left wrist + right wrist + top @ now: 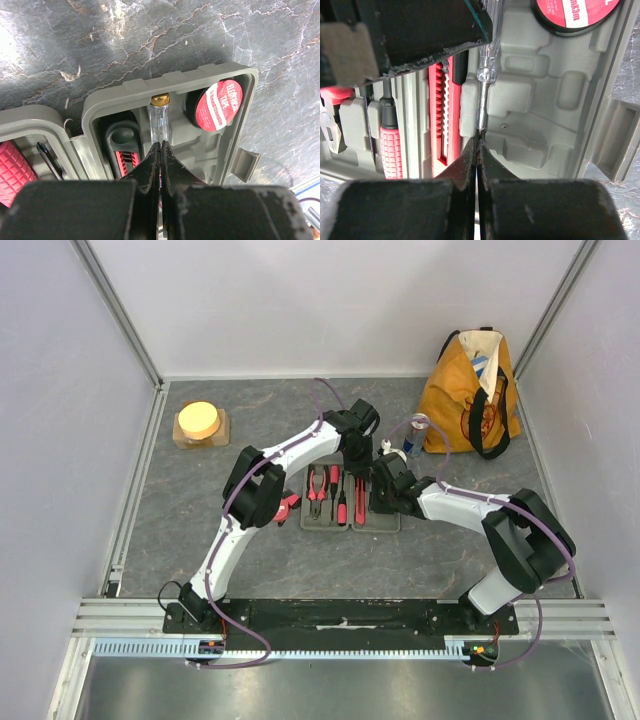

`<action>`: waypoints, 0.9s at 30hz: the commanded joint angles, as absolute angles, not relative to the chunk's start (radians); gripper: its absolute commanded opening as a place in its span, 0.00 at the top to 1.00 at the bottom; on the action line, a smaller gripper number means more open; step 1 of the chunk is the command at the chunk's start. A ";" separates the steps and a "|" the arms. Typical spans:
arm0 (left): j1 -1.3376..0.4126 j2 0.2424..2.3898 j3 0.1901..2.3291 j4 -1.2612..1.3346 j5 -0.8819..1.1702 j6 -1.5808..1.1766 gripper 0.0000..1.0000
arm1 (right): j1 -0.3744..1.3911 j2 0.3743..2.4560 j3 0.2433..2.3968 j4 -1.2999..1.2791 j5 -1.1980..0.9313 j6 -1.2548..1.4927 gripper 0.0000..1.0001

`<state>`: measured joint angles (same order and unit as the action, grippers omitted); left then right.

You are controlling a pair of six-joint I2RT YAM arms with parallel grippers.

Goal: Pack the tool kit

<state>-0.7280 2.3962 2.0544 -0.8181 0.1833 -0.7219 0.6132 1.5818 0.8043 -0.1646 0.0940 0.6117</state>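
Note:
The grey tool kit case (385, 525) lies open mid-table with red-handled pliers (316, 488) and screwdrivers in its left half. The right half (150, 85) holds a red tape roll (218, 105), a red-and-black cutter (125, 156) and a clear-handled screwdriver (160, 120). My left gripper (160, 145) is shut, its tips over the clear handle. My right gripper (479, 142) is shut too, its tips at the metal end of that screwdriver (485, 75). The jaws hide how the tips meet the tool.
An orange tote bag (470, 390) stands at the back right with a blue can (415, 435) beside it. A yellow round object on a tan block (200, 423) sits at the back left. A red item (290, 505) lies left of the case, partly behind my left arm.

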 commanded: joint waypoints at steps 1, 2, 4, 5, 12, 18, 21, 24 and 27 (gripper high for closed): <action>-0.735 2.470 2.037 -0.922 0.135 -0.696 0.98 | 0.615 1.573 0.793 -0.224 0.149 0.626 1.00; -0.729 2.456 2.048 -0.923 0.132 -0.693 0.98 | 0.615 1.556 0.814 -0.239 0.162 0.626 1.00; -0.721 2.427 2.089 -0.922 0.130 -0.687 0.94 | 0.615 1.523 0.873 -0.282 0.196 0.620 1.00; -0.716 2.412 2.115 -0.922 0.132 -0.684 0.89 | 0.615 1.505 0.905 -0.296 0.218 0.617 1.00; -0.687 2.287 2.224 -0.890 0.143 -0.646 0.60 | 0.615 1.381 1.068 -0.385 0.313 0.604 0.80; -0.632 2.090 2.085 -0.881 0.013 -0.601 0.54 | 0.615 1.318 1.074 -0.414 0.316 0.569 0.69; -0.577 1.946 1.886 -0.818 -0.067 -0.600 0.54 | 0.615 1.295 1.051 -0.396 0.272 0.534 0.62; -0.511 1.801 1.651 -0.743 -0.072 -0.606 0.54 | 0.615 1.295 1.045 -0.390 0.229 0.517 0.60; -0.463 1.697 1.481 -0.713 -0.080 -0.607 0.52 | 0.617 1.302 1.042 -0.385 0.206 0.515 0.55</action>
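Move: The clear-handled tester lies in the case's right half under both shut grippers: its middle is about 3 cm back from the left hand and 4 cm ahead of the right. The tape measure is some 19 cm left and 6 cm back of the left hand, with a small black-and-red tool about 16 cm left and 4 cm back. The red knife lies 2 cm left and 3 cm back of the left hand, the tape roll 3 cm right and 1 cm ahead. Both shut fingertips come off the tester, the left from its clear handle, the right from the shaft's end. The left hand climbs about 14 cm, edging forward, then sweeps some 16 cm left over the case towards the tape measure's side, opening about halfway. The right rises about 16 cm and slightly forward, fingers tilting outward some 20 degrees and opening nearly half, and hovers there. ##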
